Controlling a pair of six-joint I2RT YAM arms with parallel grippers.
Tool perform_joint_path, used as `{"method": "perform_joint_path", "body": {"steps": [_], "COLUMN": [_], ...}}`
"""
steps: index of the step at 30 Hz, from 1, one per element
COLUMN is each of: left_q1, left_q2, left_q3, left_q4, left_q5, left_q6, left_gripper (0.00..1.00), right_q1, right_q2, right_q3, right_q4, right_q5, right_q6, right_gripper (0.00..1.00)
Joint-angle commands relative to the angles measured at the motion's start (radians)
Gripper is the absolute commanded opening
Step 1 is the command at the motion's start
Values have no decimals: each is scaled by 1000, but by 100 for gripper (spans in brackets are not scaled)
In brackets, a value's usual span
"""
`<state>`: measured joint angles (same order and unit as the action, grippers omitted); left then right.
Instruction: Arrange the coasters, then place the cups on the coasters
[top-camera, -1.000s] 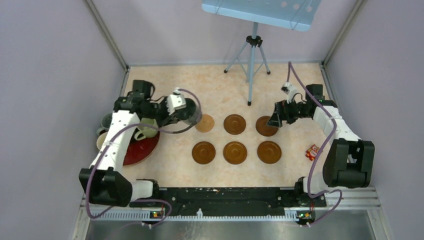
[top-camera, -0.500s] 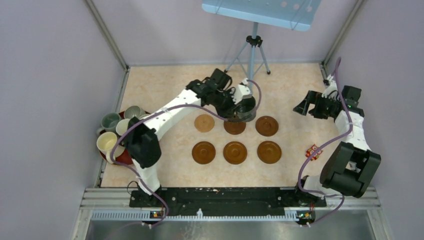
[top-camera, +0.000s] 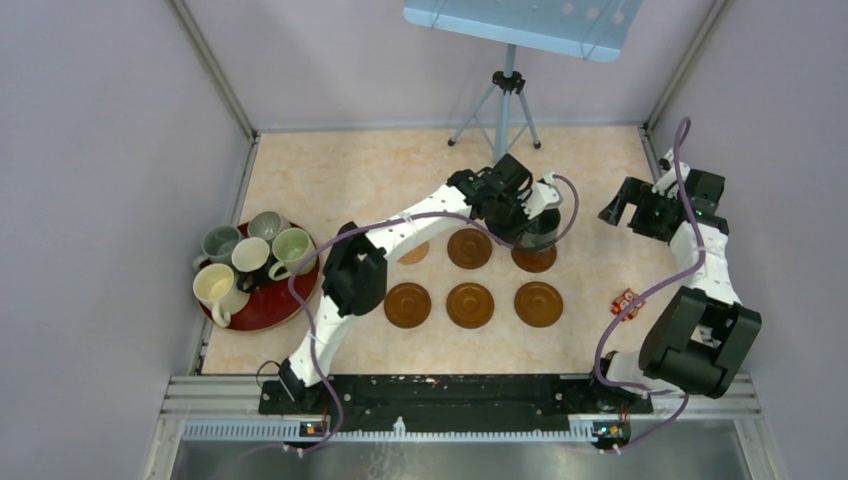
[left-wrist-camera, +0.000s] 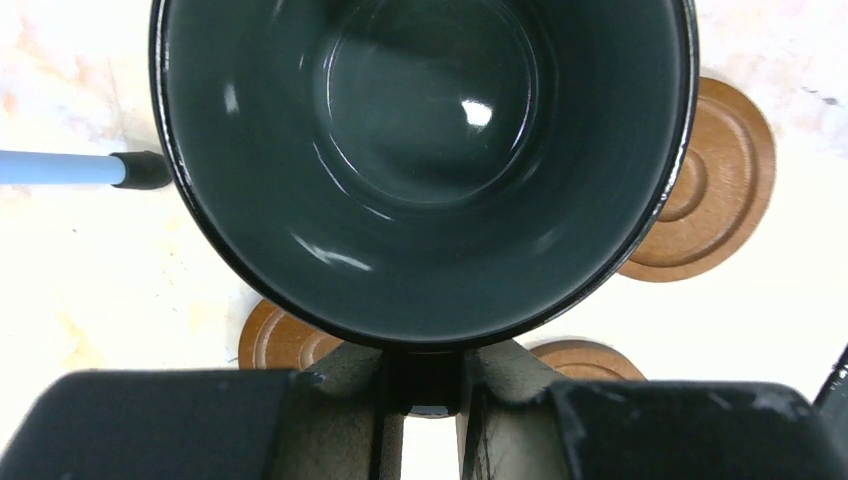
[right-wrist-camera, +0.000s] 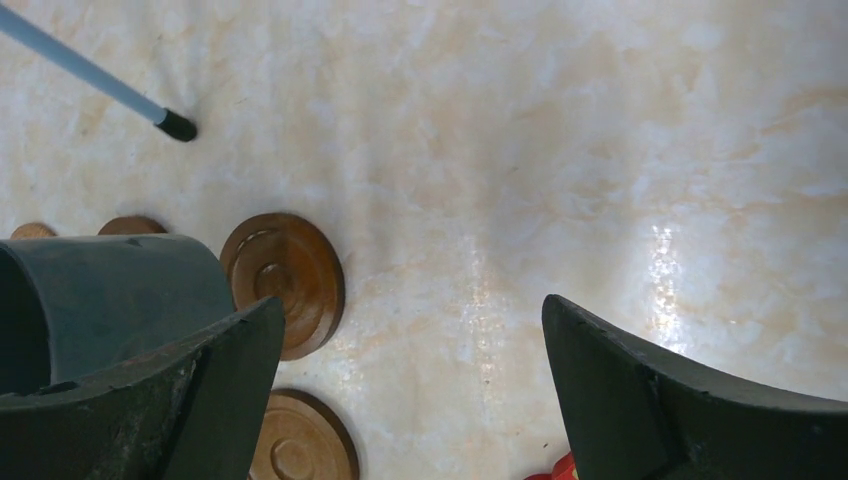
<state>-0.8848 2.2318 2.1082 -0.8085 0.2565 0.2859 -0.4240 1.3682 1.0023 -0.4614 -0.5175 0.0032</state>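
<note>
My left gripper (top-camera: 522, 207) is shut on the handle of a dark green-grey cup (top-camera: 540, 229), which hangs just above the back right coaster (top-camera: 533, 262). In the left wrist view the cup (left-wrist-camera: 420, 150) fills the frame, its handle pinched between the fingers (left-wrist-camera: 505, 385), with coasters (left-wrist-camera: 715, 185) showing below it. Several brown coasters (top-camera: 470, 305) lie in two rows; the arm partly hides the lighter one (top-camera: 412, 252). Several cups (top-camera: 250, 255) stand on the dark red tray (top-camera: 270, 308). My right gripper (top-camera: 614, 210) (right-wrist-camera: 410, 315) is open and empty, right of the rows.
A tripod (top-camera: 505, 120) stands on the back of the table; one leg tip (right-wrist-camera: 178, 126) rests near the back row. A small red packet (top-camera: 626, 303) lies at the right. Purple walls close in the left, back and right sides.
The left arm carried the dark cup from beside the tray across the table to above the back right coaster. The right arm pulled back from that coaster towards the right wall.
</note>
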Motion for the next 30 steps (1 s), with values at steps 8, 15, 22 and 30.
{"method": "perform_joint_path", "body": {"steps": [8, 15, 22, 30], "left_q1": [-36, -54, -63, -65], "left_q2": [83, 98, 113, 127], "left_q3": [103, 93, 92, 91], "left_q4": [46, 67, 68, 74], "left_q5": [-42, -63, -72, -132], "left_q6": [-67, -109, -123, -122], "left_gripper": [0, 0, 0, 0], "right_q1": [-15, -15, -15, -15], "right_q2": [-15, -18, -14, -15], "right_q3": [-6, -13, -9, -11], "right_q4": [64, 63, 64, 64], "right_q5": [114, 110, 106, 96], "right_q6": [78, 79, 75, 71], "right_gripper": [99, 99, 99, 99]}}
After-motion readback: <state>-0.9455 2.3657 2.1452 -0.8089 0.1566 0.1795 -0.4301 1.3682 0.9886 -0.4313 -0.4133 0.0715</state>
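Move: The left hand holds the dark green cup by its handle. The far right coaster it is bound for lies about 7 cm to this hand's right, 1 cm back and some 12 cm below. At table level too, from the left hand, the near right coaster is 12 cm back and 8 cm right, the far middle coaster 7 cm left and level with it, and the tripod foot 9 cm straight ahead. From the right hand, the target coaster is roughly 15 cm left, 4 cm back and 14 cm down. Lower the left gripper quickly by about 5 cm, keeping its pinch on the cup's handle, then ease it back and right by a centimetre or two to centre the cup over the far right coaster, and start down again. Let the wrist turn only slightly. Shift the open, empty right gripper some 2 cm right, away from the cup, turning it a little clockwise. ##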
